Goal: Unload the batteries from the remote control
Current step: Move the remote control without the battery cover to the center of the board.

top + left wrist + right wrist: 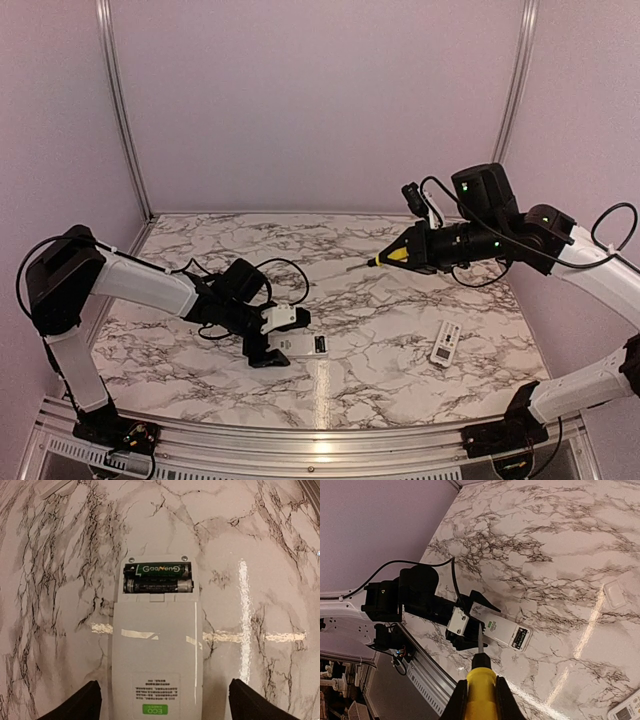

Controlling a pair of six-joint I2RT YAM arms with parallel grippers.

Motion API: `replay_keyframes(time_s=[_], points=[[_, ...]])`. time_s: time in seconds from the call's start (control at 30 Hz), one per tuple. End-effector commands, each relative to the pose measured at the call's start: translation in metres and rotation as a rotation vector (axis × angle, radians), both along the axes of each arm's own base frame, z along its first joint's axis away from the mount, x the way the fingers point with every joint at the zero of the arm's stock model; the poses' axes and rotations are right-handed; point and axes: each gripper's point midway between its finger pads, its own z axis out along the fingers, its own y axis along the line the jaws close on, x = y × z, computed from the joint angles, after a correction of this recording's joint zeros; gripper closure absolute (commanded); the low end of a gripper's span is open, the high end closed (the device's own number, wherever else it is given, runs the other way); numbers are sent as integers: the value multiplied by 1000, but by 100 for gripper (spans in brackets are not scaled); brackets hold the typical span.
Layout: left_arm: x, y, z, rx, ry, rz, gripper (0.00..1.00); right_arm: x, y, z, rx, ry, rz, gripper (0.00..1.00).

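Observation:
The white remote control lies back-up on the marble table with its battery bay uncovered. Two batteries lie side by side in the bay at its far end, one with a green label. My left gripper is open and straddles the remote's near end, with a gap between each finger and the remote's sides. From above, the left gripper sits at the remote. My right gripper is shut on a yellow-handled screwdriver and hangs in the air at the right, well away from the remote.
A second white remote lies face-up at the right front. A small flat grey cover plate rests on the marble beyond the first remote. Purple walls enclose the table, and a metal rail runs along the near edge.

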Motion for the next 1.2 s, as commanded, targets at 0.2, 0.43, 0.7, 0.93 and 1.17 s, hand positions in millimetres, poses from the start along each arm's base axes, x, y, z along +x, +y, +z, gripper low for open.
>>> replay_keyframes(time_s=[0.2, 0.43, 0.7, 0.93, 1.17], points=[[-5, -17, -11, -59, 8, -29, 27, 1, -3, 3, -9, 6, -7, 100], [-18, -23, -14, -55, -7, -58, 52, -2, -3, -3, -16, 18, 6, 100], [-48, -49, 6, -93, 3, -96, 58, -4, -10, -1, -32, 1, -7, 100], [-70, -63, 8, -114, 43, -94, 56, -6, -14, -2, -30, -2, -18, 100], [-75, -59, -1, -107, 42, -90, 37, -7, -15, -3, -26, 3, -23, 100]])
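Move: The opened remote lies between my left fingers, battery end to the right. Its middle is about 4 cm to the right of that hand, level fore and aft, and some 2 cm below. The second remote lies face up about 38 cm to the right and 1 cm farther out, also about 2 cm lower. From my right hand, which holds the screwdriver, the opened remote is roughly 19 cm left, 3 cm ahead and 27 cm below. I close my left fingers on the long edges of the opened remote, pinching it across its width just above the table. Then I drag it flat across the board, back about 7 cm and right nearly 6 cm, turning slightly clockwise, and keep my grip as I come to a stop. The right hand keeps hold of the screwdriver. ##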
